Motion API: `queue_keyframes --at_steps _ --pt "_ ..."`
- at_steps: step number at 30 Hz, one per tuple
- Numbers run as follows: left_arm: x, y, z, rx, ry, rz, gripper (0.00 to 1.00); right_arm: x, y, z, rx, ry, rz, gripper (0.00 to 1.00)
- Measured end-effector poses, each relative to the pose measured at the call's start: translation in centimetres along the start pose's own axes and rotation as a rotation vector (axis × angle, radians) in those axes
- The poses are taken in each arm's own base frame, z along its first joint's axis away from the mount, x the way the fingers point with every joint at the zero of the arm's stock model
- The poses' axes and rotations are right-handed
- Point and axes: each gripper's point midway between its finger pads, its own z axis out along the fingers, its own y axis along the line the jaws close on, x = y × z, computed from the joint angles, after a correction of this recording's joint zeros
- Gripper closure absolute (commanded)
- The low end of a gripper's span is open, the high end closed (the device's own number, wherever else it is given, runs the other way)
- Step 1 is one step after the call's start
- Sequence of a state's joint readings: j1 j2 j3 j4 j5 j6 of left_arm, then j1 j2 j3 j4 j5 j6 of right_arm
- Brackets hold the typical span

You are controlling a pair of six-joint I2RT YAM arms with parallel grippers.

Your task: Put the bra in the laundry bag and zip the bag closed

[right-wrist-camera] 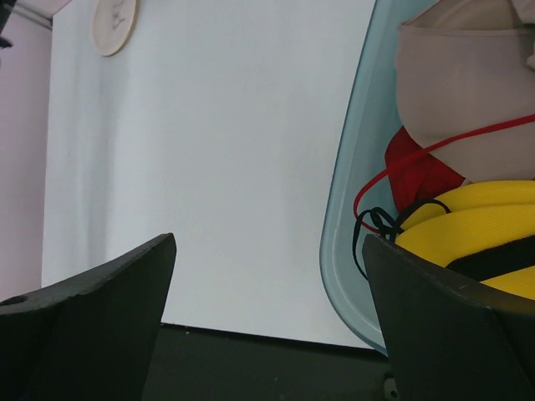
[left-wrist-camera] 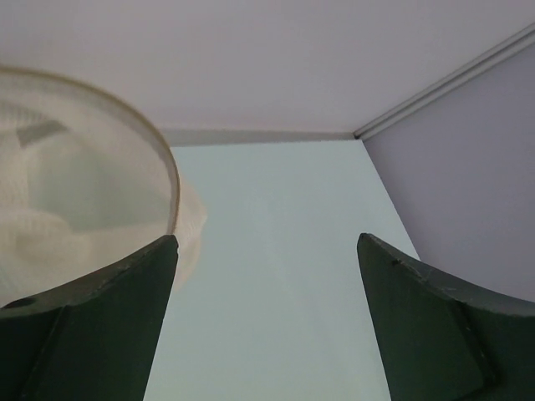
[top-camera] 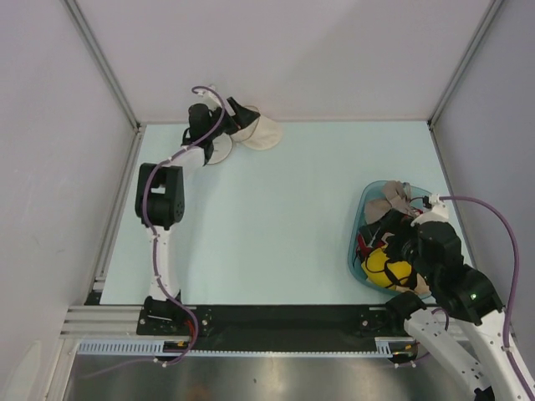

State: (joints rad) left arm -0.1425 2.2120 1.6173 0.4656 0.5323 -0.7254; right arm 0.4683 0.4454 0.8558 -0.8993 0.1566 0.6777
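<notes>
The laundry bag (top-camera: pixel 263 132) lies opened into two cream mesh halves at the back of the table. My left gripper (top-camera: pixel 238 117) hovers at it, open. In the left wrist view the bag's rimmed mesh half (left-wrist-camera: pixel 75 184) fills the left side, and the left gripper (left-wrist-camera: pixel 267 238) has only bare table between its fingers. The taupe bra (top-camera: pixel 389 200) lies in the far end of the teal basket (top-camera: pixel 355 251). In the right wrist view the bra (right-wrist-camera: pixel 468 100) sits above a red bra. My right gripper (right-wrist-camera: pixel 267 238) stands open and empty at the basket's near left rim (right-wrist-camera: pixel 338 251).
A red bra (right-wrist-camera: pixel 418 171) and a yellow-and-black garment (right-wrist-camera: pixel 476 217) share the basket with the bra. White walls close in the back and both sides. The black front rail (top-camera: pixel 284 316) runs along the near edge.
</notes>
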Motion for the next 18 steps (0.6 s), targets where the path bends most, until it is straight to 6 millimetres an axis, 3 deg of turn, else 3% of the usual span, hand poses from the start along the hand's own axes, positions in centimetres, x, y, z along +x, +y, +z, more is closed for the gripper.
queue_keyframes --at_steps 3,5,9,11,13,14,16,17,18 --pt "-0.8 1.3 3.2 0.051 -0.033 0.017 0.08 0.2 0.4 -0.4 -0.031 0.008 0.003 0.0" --pt "0.4 3.5 4.5 0.049 -0.027 -0.013 0.09 0.2 0.7 -0.9 -0.056 0.001 0.005 0.0" --pt "3.3 7.6 6.4 -0.014 0.013 -0.104 0.28 -0.5 1.2 -2.3 -0.107 -0.041 0.007 0.0" --pt "3.9 8.6 7.2 -0.036 0.029 -0.146 0.32 -1.0 1.5 -2.9 -0.126 -0.063 0.01 0.0" --pt "3.8 8.4 7.6 -0.038 0.031 -0.17 0.52 -1.3 1.9 -3.3 -0.146 -0.075 0.011 0.0" --pt "3.8 8.2 7.8 -0.043 0.033 -0.184 0.69 -1.3 2.0 -3.4 -0.155 -0.076 0.013 0.0" --pt "3.4 7.5 8.2 -0.047 0.027 -0.186 0.79 -1.2 2.4 -3.4 -0.173 -0.068 0.017 0.0" --pt "3.4 7.3 8.3 -0.048 0.028 -0.192 0.93 -1.2 2.6 -3.5 -0.184 -0.064 0.02 0.0" --pt "3.6 7.1 8.4 -0.055 0.034 -0.192 1.0 -1.2 2.8 -3.5 -0.193 -0.062 0.021 0.0"
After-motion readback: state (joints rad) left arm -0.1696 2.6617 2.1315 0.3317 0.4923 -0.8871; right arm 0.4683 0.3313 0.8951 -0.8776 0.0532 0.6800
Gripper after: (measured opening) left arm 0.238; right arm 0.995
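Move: The laundry bag's open zip edge lies about 7 cm ahead of the open left hand, 3 cm to its right and 8 below. The bag's round flap rests roughly 2 cm ahead and 10 to the left, and its far flap some 9 ahead and 6 right, both about 16 below. From the right hand, the zip edge is around 50 cm ahead, 39 left and 14 lower. Left hand sinks about 8 cm, reaching 7 forward, and pinches the bag's zip edge; right hand rises 4 cm. ##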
